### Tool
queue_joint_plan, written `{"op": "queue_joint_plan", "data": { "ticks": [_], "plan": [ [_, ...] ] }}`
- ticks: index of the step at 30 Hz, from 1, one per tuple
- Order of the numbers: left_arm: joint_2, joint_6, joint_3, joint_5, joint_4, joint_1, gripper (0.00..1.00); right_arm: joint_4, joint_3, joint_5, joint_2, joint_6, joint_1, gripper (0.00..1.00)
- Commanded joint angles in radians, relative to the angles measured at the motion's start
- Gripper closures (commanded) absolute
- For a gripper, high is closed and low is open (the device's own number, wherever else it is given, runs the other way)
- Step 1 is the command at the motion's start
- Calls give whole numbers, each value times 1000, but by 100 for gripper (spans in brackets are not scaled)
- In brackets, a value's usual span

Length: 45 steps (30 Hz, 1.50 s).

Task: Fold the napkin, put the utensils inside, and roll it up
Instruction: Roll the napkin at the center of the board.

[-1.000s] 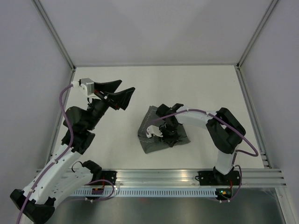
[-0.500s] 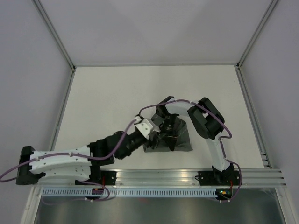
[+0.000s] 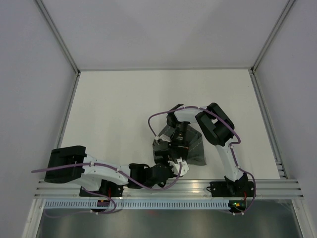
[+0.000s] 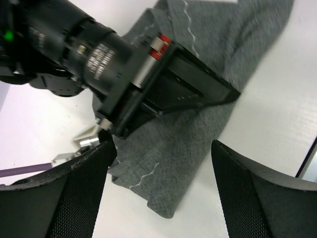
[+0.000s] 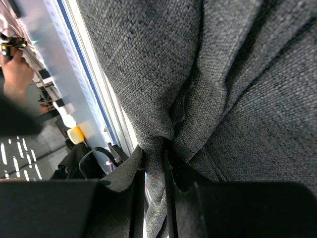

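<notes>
The dark grey napkin (image 3: 194, 151) lies bunched on the white table near the front middle. My right gripper (image 3: 179, 145) presses down into it from above. In the right wrist view its jaws stand shut on a pinched fold of the napkin (image 5: 237, 74), the cloth squeezed at my right gripper (image 5: 154, 166). My left gripper (image 3: 173, 166) sits low at the napkin's near edge, open. In the left wrist view my left gripper (image 4: 162, 151) straddles a folded corner of the napkin (image 4: 171, 168) without touching it, and the right gripper's black body (image 4: 148, 84) lies across the cloth. The utensils are hidden.
An aluminium rail (image 3: 148, 187) runs along the table's near edge just on the near side of the left gripper. The left arm (image 3: 99, 171) lies low along that rail. The right arm's elbow (image 3: 215, 124) stands over the napkin's right side. Grey walls enclose the table.
The left arm swung down from high at the far left to low along the near edge, bringing its open gripper to the napkin. The right arm folded in, still pinching the cloth.
</notes>
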Motion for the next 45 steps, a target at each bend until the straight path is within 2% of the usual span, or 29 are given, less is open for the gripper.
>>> {"op": "queue_joint_plan", "data": {
  "ticks": [1,10,19,26,31,45],
  "plan": [
    [24,180,-70,70,246,-10,13,268,-29,199,92,-31,-3,99],
    [93,251,-156,241,409,-10,12,274,-21,190,95,-24,-8,100],
    [202,173,-119,403,450,48,28,269,-13,182,106,-24,-16,99],
    [241,179,-116,408,541,88,29,275,-19,182,109,-19,-14,99],
    [257,147,-90,466,504,114,37,274,-18,179,106,-17,-19,99],
    [331,62,-93,456,570,134,37,268,-15,156,112,-14,-22,100]
  ]
}}
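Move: The napkin's near rolled edge, at the spot aimed for, lies about 9 cm below the left hand, some 4 cm to its right and 1 cm back. The right gripper's fingertips pinch the fold about 6 cm to the left hand's right, level with it ahead and 9 cm lower. The middle of the napkin lies roughly 8 cm ahead of the left hand, 3 cm to its right and 10 cm below. For the right hand, the near rolled edge is already between its fingertips. The napkin's near rolled edge stays pinched in the right gripper, which holds its place, while the left hand comes down about 8 cm and some 4 cm rightward to it, easing back first and then partly forward again. It turns some 20 degrees clockwise and narrows its still open fingers around the edge, one finger coming in close beside the right fingertips. ##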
